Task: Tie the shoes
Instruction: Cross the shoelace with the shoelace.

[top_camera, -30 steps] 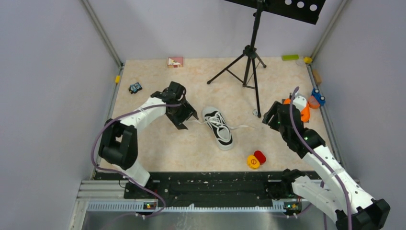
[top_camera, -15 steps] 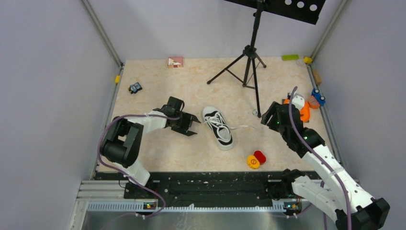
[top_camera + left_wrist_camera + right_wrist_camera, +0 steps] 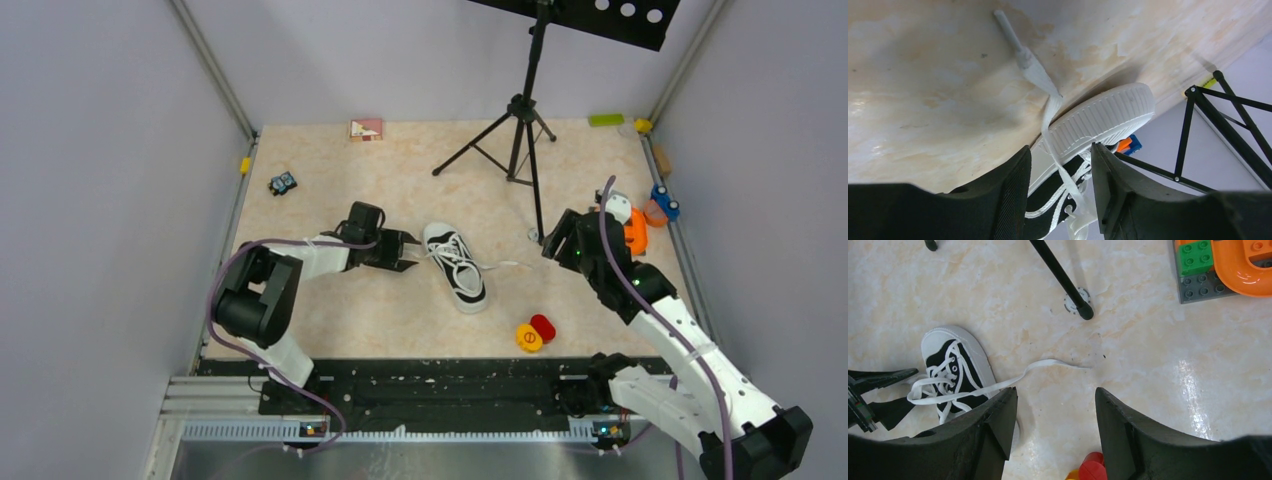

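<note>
The shoe [image 3: 456, 266], a small black sneaker with white toe cap and loose white laces, lies mid-table, toe toward the back. My left gripper [image 3: 407, 255] sits low at its left side. In the left wrist view the left lace [image 3: 1048, 100] runs from its tip on the table back between my left gripper's [image 3: 1059, 162] open jaws, without touching the pads. The right lace [image 3: 1048, 364] trails across the table toward my right gripper [image 3: 1055, 400], which hovers open over bare table, right of the shoe [image 3: 955, 370].
A black tripod stand [image 3: 520, 130] rises behind the shoe, one foot [image 3: 1083, 310] near the right lace. Red and yellow pieces [image 3: 535, 333] lie in front. Orange and green toy blocks [image 3: 1228, 265] sit at the right, a small blue car [image 3: 283, 183] and a pink card [image 3: 366, 129] at the back left.
My left gripper dropped low and slid right to the shoe's left lace, its jaws narrowing around the lace. The right arm barely shifted.
</note>
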Controlling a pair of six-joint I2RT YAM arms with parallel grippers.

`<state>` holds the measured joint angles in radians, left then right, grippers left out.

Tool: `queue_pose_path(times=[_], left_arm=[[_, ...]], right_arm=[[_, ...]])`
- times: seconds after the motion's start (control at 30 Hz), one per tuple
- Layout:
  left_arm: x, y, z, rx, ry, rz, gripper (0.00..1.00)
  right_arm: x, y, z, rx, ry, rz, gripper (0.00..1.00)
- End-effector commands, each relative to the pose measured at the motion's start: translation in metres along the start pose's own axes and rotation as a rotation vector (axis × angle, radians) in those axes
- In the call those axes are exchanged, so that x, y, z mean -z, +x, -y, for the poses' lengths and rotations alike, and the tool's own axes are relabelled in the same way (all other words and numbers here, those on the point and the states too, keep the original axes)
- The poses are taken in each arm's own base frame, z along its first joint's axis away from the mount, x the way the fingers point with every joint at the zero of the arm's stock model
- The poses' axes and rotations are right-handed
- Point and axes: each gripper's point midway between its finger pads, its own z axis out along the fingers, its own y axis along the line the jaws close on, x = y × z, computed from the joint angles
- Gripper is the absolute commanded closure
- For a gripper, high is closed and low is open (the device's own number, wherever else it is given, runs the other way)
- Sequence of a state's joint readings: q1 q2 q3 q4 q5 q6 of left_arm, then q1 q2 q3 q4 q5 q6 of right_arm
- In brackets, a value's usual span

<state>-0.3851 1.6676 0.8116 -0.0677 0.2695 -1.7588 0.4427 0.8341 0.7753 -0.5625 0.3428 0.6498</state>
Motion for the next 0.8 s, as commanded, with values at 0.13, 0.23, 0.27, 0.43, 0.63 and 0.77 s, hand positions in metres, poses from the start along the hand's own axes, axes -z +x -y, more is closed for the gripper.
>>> queue_pose_path(times=[0.13, 0.23, 0.27, 0.43, 0.63, 0.77], left_arm=[[-0.004, 0.01, 0.012, 0.022, 0.036, 0.004, 0.49], [-0.007, 0.008, 0.004, 0.044, 0.027, 0.006, 0.49], [-0.009, 0.009, 0.003, 0.046, 0.029, 0.0, 0.49], [-0.013, 0.009, 0.009, 0.033, 0.064, 0.015, 0.5], [-0.011, 0.007, 0.006, 0.043, 0.067, 0.034, 0.66], [-0.009, 0.004, 0.004, 0.034, 0.075, 0.054, 0.71]], right_arm=[[0.006, -0.027, -0.015, -0.019, -0.047, 0.067, 0.4], [0.006, -0.027, -0.016, -0.022, -0.05, 0.067, 0.41], [0.006, -0.026, -0.016, -0.019, -0.05, 0.066, 0.41], [0.007, -0.028, -0.016, -0.018, -0.053, 0.069, 0.41], [0.008, -0.027, -0.016, -0.02, -0.054, 0.066, 0.41], [0.008, -0.026, -0.017, -0.025, -0.058, 0.062, 0.41]])
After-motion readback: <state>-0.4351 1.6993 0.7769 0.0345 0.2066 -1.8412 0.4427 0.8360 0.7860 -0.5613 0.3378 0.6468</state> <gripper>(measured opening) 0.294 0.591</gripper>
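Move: The left hand's half-open fingers already straddle the shoe's left lace, which runs about 1 cm to the right of and 1 cm below that hand. The shoe's middle lies some 9 cm to the hand's right and 3 cm back, about level in height; the other lace's tail is about 20 cm right and 2 cm back, 2 cm lower. From the right hand this left lace lies roughly 32 cm left, 7 cm ahead and 16 cm below. The left hand eases right, then down, about 1 cm each, its fingers closing part-way around the left lace. ##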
